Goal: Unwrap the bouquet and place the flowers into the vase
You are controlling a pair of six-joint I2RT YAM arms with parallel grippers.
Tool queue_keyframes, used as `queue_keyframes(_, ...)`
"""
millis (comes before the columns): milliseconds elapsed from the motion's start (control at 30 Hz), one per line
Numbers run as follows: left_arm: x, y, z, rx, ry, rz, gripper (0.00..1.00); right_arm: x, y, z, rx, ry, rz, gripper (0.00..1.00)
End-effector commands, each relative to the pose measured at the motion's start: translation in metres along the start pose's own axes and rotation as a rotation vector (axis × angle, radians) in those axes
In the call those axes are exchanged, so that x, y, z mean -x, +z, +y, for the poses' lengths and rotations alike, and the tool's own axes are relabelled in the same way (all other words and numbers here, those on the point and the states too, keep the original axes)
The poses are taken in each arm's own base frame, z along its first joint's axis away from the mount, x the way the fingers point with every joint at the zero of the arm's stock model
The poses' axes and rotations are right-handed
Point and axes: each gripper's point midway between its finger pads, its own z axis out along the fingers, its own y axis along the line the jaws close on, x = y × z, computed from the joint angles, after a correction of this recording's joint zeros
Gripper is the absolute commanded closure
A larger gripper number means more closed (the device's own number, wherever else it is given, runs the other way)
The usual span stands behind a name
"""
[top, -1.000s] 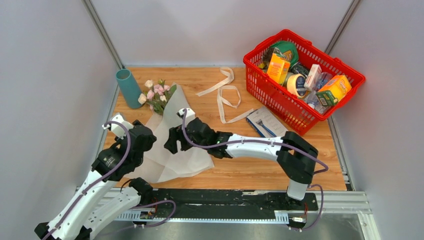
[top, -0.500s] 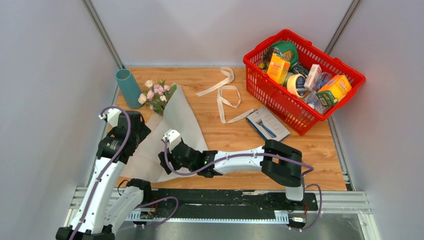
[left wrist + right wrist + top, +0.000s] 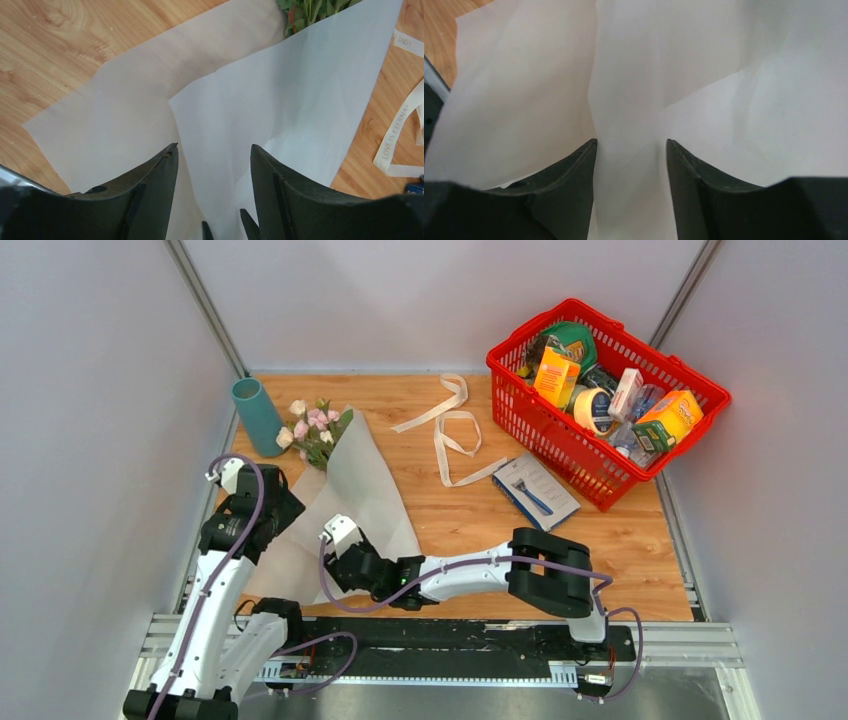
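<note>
The bouquet lies unwrapped at the table's left. Its white paper (image 3: 355,495) is spread flat, and the pink and cream flowers (image 3: 315,430) rest at its far tip, beside the upright teal vase (image 3: 257,416). The stems are hidden under a paper fold. Green leaves (image 3: 312,10) show at the top of the left wrist view. My left gripper (image 3: 280,515) (image 3: 214,146) hovers open over the paper's left side (image 3: 250,115). My right gripper (image 3: 328,575) (image 3: 631,142) is low over the paper's near part (image 3: 704,75), jaws apart, with a raised crease running between them.
The untied cream ribbon (image 3: 450,430) (image 3: 400,145) lies on the wood right of the paper. A flat blue-edged packet (image 3: 535,490) sits further right. A red basket (image 3: 690,375) full of groceries stands at the back right. Grey walls close in on both sides.
My right arm has swung back, from the paper's middle to its near edge, and its jaws have narrowed somewhat. My left arm has drawn back slightly, still open.
</note>
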Motion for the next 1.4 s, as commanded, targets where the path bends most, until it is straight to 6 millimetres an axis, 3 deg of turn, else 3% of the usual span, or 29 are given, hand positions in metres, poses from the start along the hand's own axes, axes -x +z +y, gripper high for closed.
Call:
queue_keyframes(0, -0.004, 0.007, -0.006, -0.034, 0.004, 0.011, 0.37, 0.021, 0.003, -0.005, -0.046, -0.001, -0.055, 0.51)
queue_keyframes(267, -0.009, 0.012, -0.004, -0.038, 0.003, 0.016, 0.37, 0.033, -0.004, -0.017, -0.104, 0.007, -0.090, 1.00)
queue_keyframes(467, -0.007, 0.004, -0.020, -0.133, 0.046, 0.021, 0.37, 0.049, -0.016, -0.038, -0.145, 0.078, -0.125, 1.00)
queue_keyframes(733, -0.003, -0.005, -0.024, -0.167, 0.082, 0.013, 0.37, 0.070, -0.040, -0.109, -0.255, 0.245, -0.179, 1.00)
queue_keyframes(900, -0.004, -0.009, -0.030, -0.208, 0.083, 0.025, 0.37, 0.073, -0.053, -0.137, -0.272, 0.311, -0.195, 1.00)
queue_keyframes(1033, -0.008, -0.007, -0.032, -0.215, 0.072, 0.037, 0.37, 0.075, -0.057, -0.136, -0.220, 0.345, -0.199, 1.00)
queue_keyframes(1133, -0.016, -0.001, -0.030, -0.209, 0.056, 0.060, 0.37, 0.074, -0.053, -0.121, -0.137, 0.372, -0.188, 0.86)
queue_keyframes(1200, -0.020, 0.002, -0.029, -0.206, 0.049, 0.073, 0.37, 0.068, -0.046, -0.112, -0.101, 0.373, -0.162, 0.83)
queue_keyframes(1300, -0.024, 0.004, -0.026, -0.196, 0.047, 0.081, 0.38, 0.063, -0.041, -0.108, -0.082, 0.372, -0.141, 0.97)
queue_keyframes(1367, -0.023, 0.004, -0.025, -0.190, 0.048, 0.079, 0.38, 0.064, -0.042, -0.106, -0.073, 0.375, -0.142, 1.00)
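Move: The near edge of the wrapping paper stands as a fold almost between the right fingers, about 1 cm ahead, level sideways and 1 cm below. From that hand the flowers lie some 24 cm ahead, 1 cm left and 2 cm lower; the vase some 23 cm ahead and 11 cm left, about level in height. From the left hand that paper edge is roughly 9 cm back, 4 cm right and 13 cm below. The right hand pinches the paper edge, draws it some 15 cm forward-right and up, then eases 2–3 cm back-left. ##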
